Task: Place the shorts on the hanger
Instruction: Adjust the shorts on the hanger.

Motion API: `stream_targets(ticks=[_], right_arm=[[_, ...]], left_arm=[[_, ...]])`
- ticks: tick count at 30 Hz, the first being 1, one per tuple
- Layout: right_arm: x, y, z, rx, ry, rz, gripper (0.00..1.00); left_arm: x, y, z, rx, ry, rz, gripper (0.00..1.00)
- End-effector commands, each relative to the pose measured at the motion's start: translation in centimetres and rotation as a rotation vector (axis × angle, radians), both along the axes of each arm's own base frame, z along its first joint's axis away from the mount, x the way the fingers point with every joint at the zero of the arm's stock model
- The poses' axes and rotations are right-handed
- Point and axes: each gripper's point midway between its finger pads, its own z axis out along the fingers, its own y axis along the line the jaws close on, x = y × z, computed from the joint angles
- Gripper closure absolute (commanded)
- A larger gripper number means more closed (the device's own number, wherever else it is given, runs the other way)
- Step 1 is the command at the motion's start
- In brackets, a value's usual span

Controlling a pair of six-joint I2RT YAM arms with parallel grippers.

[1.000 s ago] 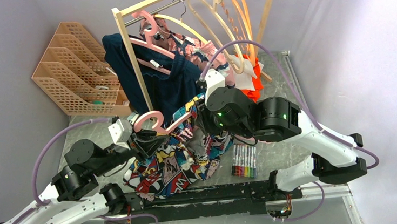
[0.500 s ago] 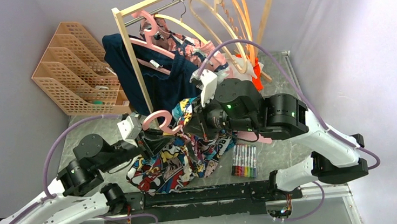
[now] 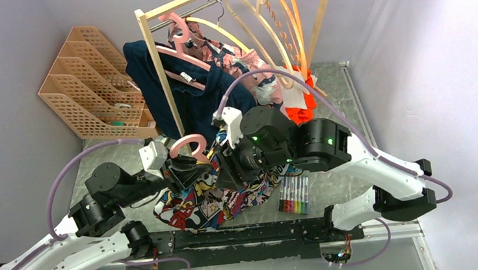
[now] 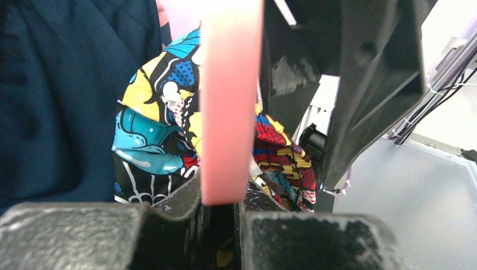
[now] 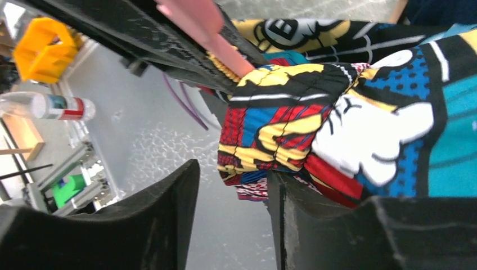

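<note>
My left gripper [image 3: 184, 171] is shut on the pale-pink hanger [image 3: 187, 144], whose flat bar [image 4: 230, 107] rises from between the jaws [image 4: 222, 209]. The comic-print shorts [image 3: 219, 201] hang bunched from the hanger down to the table. In the left wrist view the shorts [image 4: 147, 132] show behind the bar. My right gripper [image 3: 228, 170] is right beside the left one, open. In the right wrist view nothing lies in the gap of that gripper [image 5: 233, 197]. A fold of the shorts [image 5: 337, 112] lies over its right finger [image 5: 295, 219], below the hanger [image 5: 194, 19].
A wooden rack [image 3: 158, 63] behind holds cream and orange hangers, a navy garment [image 3: 201, 102] and a pink patterned one [image 3: 253, 68]. Peach file trays [image 3: 85, 83] stand at the back left. A set of markers [image 3: 294, 195] lies to the right of the shorts.
My right gripper moved left and down toward the left gripper, shut on the shorts and then opened, letting go. The left gripper kept the hanger and shifted slightly right.
</note>
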Motion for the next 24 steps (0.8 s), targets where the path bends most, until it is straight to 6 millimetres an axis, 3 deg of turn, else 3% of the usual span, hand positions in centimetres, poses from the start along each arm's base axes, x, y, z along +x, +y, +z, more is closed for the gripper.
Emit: stream_targets(ticks=[1,6,12,16,24], right_arm=[[-1.3,-0.7,5.1,0.128,-0.046,0.082,0.46],[-2.4,-2.1,9.1,0.23,-0.089,0.142,0.34],[-1.3,-3.7,13.5,0.352,-0.219,0.094,0.32],[0.3,-3.4,13.5,0.345,-0.318,0.06,0.32],[-1.3,-0.5,10.7,0.275,-0.346,0.285,0.31]], left_arm=[[-1.1,0.6,4.0,-0.148,-0.078,-0.034,0.93],[-1.5,0.7,3.6,-0.145,-0.075,-0.049,0.93],[-2.1,0.4,3.1,-0.14,-0.078,-0.09,0.93],[-3.5,-0.3,2.9,-0.122,-0.081,-0.181,0.93],[-6.1,-1.6,2.8,-0.071,-0.051,-0.361,0.93]])
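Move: The waistband end of the patterned shorts lies just off the right fingertips, about 4 cm left, 2 cm below and level fore and aft. From that hand the pink hanger's hook is some 9 cm ahead, 9 cm left and 4 cm higher; the navy shorts hang about 18 cm ahead, 5 cm left and 10 cm lower. From the left hand, already gripping the hanger, that waistband end is roughly 5 cm right, 2 cm back and 2 cm below. Opening wider, the right hand rises some 12 cm from the waistband; the left draws the hanger back. ##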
